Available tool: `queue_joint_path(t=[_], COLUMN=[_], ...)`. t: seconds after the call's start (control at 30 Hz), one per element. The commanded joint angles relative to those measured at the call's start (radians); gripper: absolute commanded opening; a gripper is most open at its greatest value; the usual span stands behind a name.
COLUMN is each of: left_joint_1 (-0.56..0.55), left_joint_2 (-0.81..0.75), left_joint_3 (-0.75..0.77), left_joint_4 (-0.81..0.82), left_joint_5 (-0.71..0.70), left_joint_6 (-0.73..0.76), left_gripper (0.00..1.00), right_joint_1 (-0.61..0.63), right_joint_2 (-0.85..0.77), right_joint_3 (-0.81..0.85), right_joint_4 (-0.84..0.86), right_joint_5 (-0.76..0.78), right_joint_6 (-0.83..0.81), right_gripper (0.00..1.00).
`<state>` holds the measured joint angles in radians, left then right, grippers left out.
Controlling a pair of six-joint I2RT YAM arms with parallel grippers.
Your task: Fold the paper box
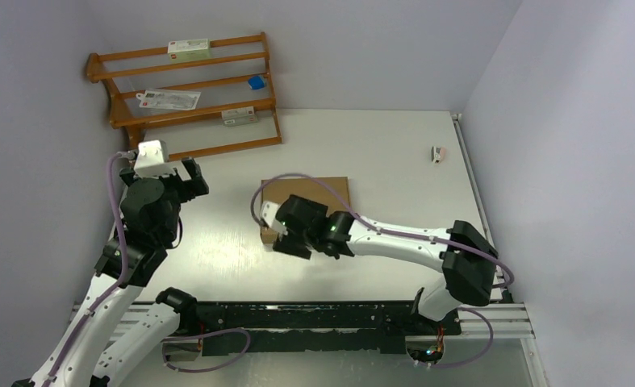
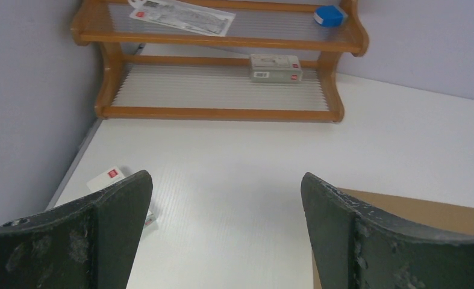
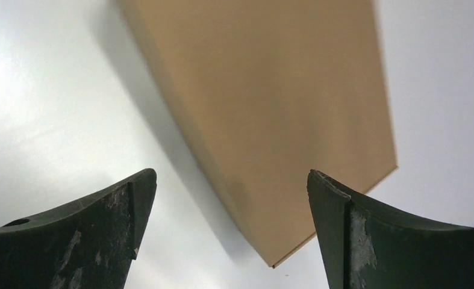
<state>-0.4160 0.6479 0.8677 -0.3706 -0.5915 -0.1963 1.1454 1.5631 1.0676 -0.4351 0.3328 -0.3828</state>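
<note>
The paper box point(image 1: 318, 193) is a flat, closed brown cardboard shape lying in the middle of the white table. My right gripper point(image 1: 288, 240) hangs over its near left corner. In the right wrist view that gripper point(image 3: 231, 180) stands open, and the paper box point(image 3: 270, 108) lies below with one corner showing between the fingers, neither finger touching it. My left gripper point(image 1: 191, 179) is raised at the left, away from the box. It is open and holds nothing point(image 2: 225, 186). One edge of the paper box point(image 2: 427, 211) shows behind its right finger.
A wooden rack point(image 1: 193, 89) stands at the back left with white printed packets and a small blue thing point(image 1: 256, 81) on its shelves. A small white packet point(image 2: 108, 177) lies on the table by the left wall. Another small object point(image 1: 437, 153) sits at the far right.
</note>
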Motion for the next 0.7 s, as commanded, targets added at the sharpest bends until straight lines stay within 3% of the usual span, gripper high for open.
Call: queue_joint_path(t=[0.0,0.13,0.33,0.57,0.67], left_joint_1=[-0.006,-0.007,-0.007,-0.006,-0.006], left_joint_2=[-0.018,-0.018,-0.017,-0.076,-0.138], left_joint_3=[-0.023,-0.038,-0.052,-0.057,-0.076], left_joint_4=[0.070,0.082,0.062,-0.011,-0.038], left_joint_5=[0.126,0.187,0.275,0.257,0.231], left_joint_6=[0.021,0.017,-0.006,-0.042,-0.062], left_gripper=[0.98,0.98,0.98,0.98,0.98], right_joint_1=[-0.091,-0.277,-0.460,-0.518,-0.518], right_joint_2=[-0.020,-0.020,-0.198,-0.463,-0.619], right_joint_3=[0.093,0.148,-0.001,-0.159,-0.236], right_joint_4=[0.049,0.034,0.136,0.074,0.075], right_joint_5=[0.065,0.007,0.134,0.506,0.524], right_joint_6=[0.228,0.436,0.663,0.856,0.792], right_gripper=[1.00,1.00,1.00,1.00,1.00])
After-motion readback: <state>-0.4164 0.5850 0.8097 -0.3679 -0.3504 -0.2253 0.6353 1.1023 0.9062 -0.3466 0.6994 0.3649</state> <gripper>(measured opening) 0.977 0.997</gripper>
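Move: The closed paper box lies below the open right hand, its middle roughly 7 cm ahead, 3 cm to the right and 8 cm down. On the table around it, about 9 cm below that hand, a small grey block is some 24 cm ahead and 35 cm right, and a white carton some 9 cm ahead and 32 cm left. From the left hand the paper box is about 3 cm ahead, 27 cm right and 29 cm down. The right hand leaves the closed box with its fingers staying wide open, first sweeping forward and up over the lid by some 12 cm, then swinging out to its right while still climbing and easing back a little, to end about 20 cm farther right and 11 cm higher, clear of the box's right side, the wrist turning clockwise through roughly 70 degrees and levelling from steeply down to mostly forward. Meanwhile the empty left hand, also held open high above the table, drifts about 4 cm right towards the box and turns slightly clockwise. ##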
